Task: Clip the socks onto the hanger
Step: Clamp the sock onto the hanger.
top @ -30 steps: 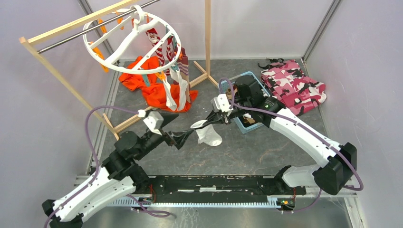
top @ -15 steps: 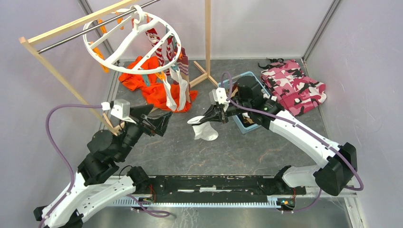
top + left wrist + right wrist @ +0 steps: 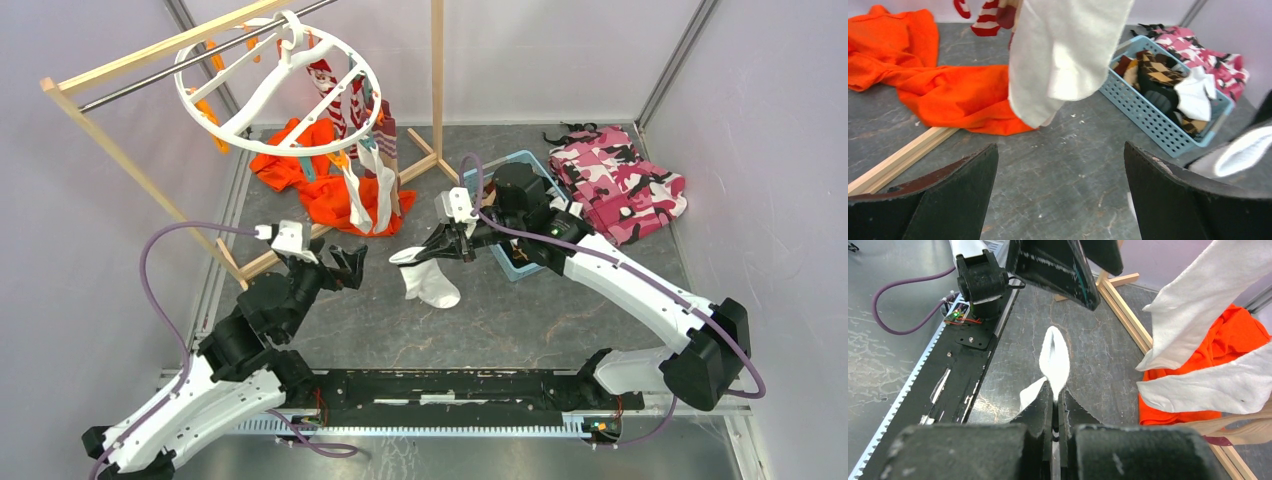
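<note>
My right gripper (image 3: 441,248) (image 3: 1055,405) is shut on the cuff of a white sock (image 3: 430,282) (image 3: 1055,357), which dangles with its toe near the floor. To its left my left gripper (image 3: 350,262) (image 3: 1060,190) stands wide open with nothing between its fingers, a short gap from the sock. At the far left the white round hanger (image 3: 232,128) hangs from the rack's bar. Two white socks (image 3: 365,190) (image 3: 1063,55) and a red-and-white striped one (image 3: 340,95) hang from its clips. Several more socks lie in the blue basket (image 3: 522,262) (image 3: 1148,115).
A wooden rack (image 3: 140,170) stands at the left, with its foot beam (image 3: 898,155) on the floor by my left gripper. An orange garment (image 3: 320,190) (image 3: 948,95) lies under the hanger. A pink camouflage cloth (image 3: 615,180) lies at the back right.
My left arm pulled back to the left away from the sock, then came partway back, open throughout. My right gripper held the white sock about in place.
</note>
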### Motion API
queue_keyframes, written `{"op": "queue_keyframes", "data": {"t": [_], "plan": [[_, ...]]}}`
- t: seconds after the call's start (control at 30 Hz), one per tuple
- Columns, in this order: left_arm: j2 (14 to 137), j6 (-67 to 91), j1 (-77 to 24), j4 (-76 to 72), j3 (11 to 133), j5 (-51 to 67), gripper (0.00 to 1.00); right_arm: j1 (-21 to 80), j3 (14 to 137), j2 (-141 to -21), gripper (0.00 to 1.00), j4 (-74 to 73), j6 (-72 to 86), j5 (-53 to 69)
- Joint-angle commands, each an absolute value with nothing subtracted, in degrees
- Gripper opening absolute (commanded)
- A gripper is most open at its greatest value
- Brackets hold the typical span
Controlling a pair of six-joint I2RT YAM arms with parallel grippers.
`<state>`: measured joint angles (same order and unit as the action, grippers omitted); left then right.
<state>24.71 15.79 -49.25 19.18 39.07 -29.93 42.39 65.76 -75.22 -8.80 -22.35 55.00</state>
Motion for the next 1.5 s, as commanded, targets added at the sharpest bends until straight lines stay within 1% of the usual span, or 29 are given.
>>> {"op": "queue_keyframes", "data": {"t": [0.0, 0.1, 0.17, 0.23, 0.3, 0.37, 0.43, 0.5, 0.6, 0.73, 0.8, 0.87, 0.93, 1.0, 1.1, 1.17, 1.23, 1.3, 1.37, 1.4, 1.47], "plan": [[22.5, 12.6, -48.4, 10.9, 34.7, -36.1, 1.00, 42.7, 65.2, -74.8, 0.00, -8.8, -23.9, 53.2], [20.7, 13.0, -46.9, 6.6, 30.5, -37.7, 1.00, 42.7, 64.6, -74.4, 0.00, -9.3, -24.7, 52.8], [22.3, 14.2, -44.3, 5.1, 29.1, -35.4, 1.00, 42.7, 64.2, -74.3, 0.00, -9.7, -25.1, 52.4], [27.3, 15.6, -38.5, 4.6, 28.6, -28.5, 1.00, 42.7, 64.0, -74.2, 0.00, -10.4, -25.8, 52.2], [29.7, 16.5, -28.9, 1.8, 27.3, -17.9, 0.99, 42.7, 63.9, -73.9, 0.00, -11.3, -26.9, 51.8], [27.5, 18.2, -20.8, -4.3, 23.6, -9.2, 0.98, 42.7, 64.0, -73.3, 0.00, -12.7, -28.9, 51.1], [21.9, 20.7, -15.8, -12.7, 17.1, -4.6, 1.00, 42.7, 63.7, -72.5, 0.00, -14.0, -31.0, 49.9], [18.1, 23.5, -13.1, -16.2, 13.7, -1.6, 1.00, 42.4, 63.5, -72.1, 0.00, -14.5, -31.8, 49.3], [17.8, 30.0, -9.2, -26.5, 9.0, 8.4, 1.00, 42.4, 63.5, -72.0, 0.00, -15.2, -32.1, 49.5], [23.1, 34.4, -3.9, -32.3, 13.3, 22.3, 1.00, 42.3, 64.5, -72.4, 0.00, -16.3, -33.2, 50.4], [26.9, 35.9, -0.5, -33.8, 17.2, 31.8, 1.00, 42.4, 64.6, -72.5, 0.00, -15.9, -33.0, 50.6], [32.2, 39.4, 5.1, -36.8, 20.6, 41.6, 1.00, 42.4, 64.6, -72.5, 0.00, -15.3, -32.7, 50.8], [35.4, 45.0, 10.2, -45.4, 21.3, 49.7, 0.99, 42.4, 64.5, -72.4, 0.00, -15.1, -32.6, 50.8], [39.4, 56.5, 15.3, -59.1, 20.4, 54.9, 0.99, 42.3, 64.6, -72.1, 0.00, -15.4, -32.9, 50.5], [44.9, 69.8, 19.8, -79.5, 20.4, 58.4, 1.00, 42.3, 64.7, -72.0, 0.00, -16.1, -33.6, 50.4], [48.4, 76.1, 20.3, -89.1, 21.7, 59.0, 1.00, 42.3, 64.9, -72.2, 0.00, -16.2, -33.7, 50.7], [50.7, 79.3, 20.7, -94.1, 23.9, 59.0, 1.00, 42.3, 65.6, -72.6, 0.00, -16.2, -33.8, 51.2], [51.5, 79.6, 21.1, -94.1, 26.3, 58.7, 1.00, 42.3, 66.3, -72.9, 0.00, -16.2, -34.0, 51.7], [50.6, 76.6, 21.1, -89.1, 29.1, 58.7, 1.00, 42.3, 67.0, -73.3, 0.00, -16.0, -34.0, 52.1], [49.7, 73.5, 21.2, -84.9, 30.4, 59.1, 1.00, 42.4, 67.5, -73.6, 0.00, -15.8, -33.9, 52.3], [46.6, 63.7, 21.2, -70.0, 33.3, 59.3, 1.00, 42.4, 68.0, -74.0, 0.00, -15.3, -33.2, 52.9]]}}
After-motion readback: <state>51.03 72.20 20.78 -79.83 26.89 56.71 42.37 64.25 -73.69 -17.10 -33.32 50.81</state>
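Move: The teal clip on the near rim of the white hanger is about 5 cm ahead of the open left hand, 7 cm to its left and 15 cm above. Just right of that clip, an orange clip is some 7 cm ahead, 2 cm left and 15 cm up; the hung white socks are 8 cm ahead, 2 cm right and 6 cm up. From the right hand, already pinching the loose sock, the teal clip is roughly 4 cm ahead, 18 cm left and 14 cm up. Towards the teal clip, the empty left hand first dips about 9 cm while easing forward and left, then climbs some 18 cm, drifting a little back and right. As it climbs, it swings clockwise and tips its wide-open fingers upward. The right hand keeps the sock pinched by the cuff and lowers it slightly. ##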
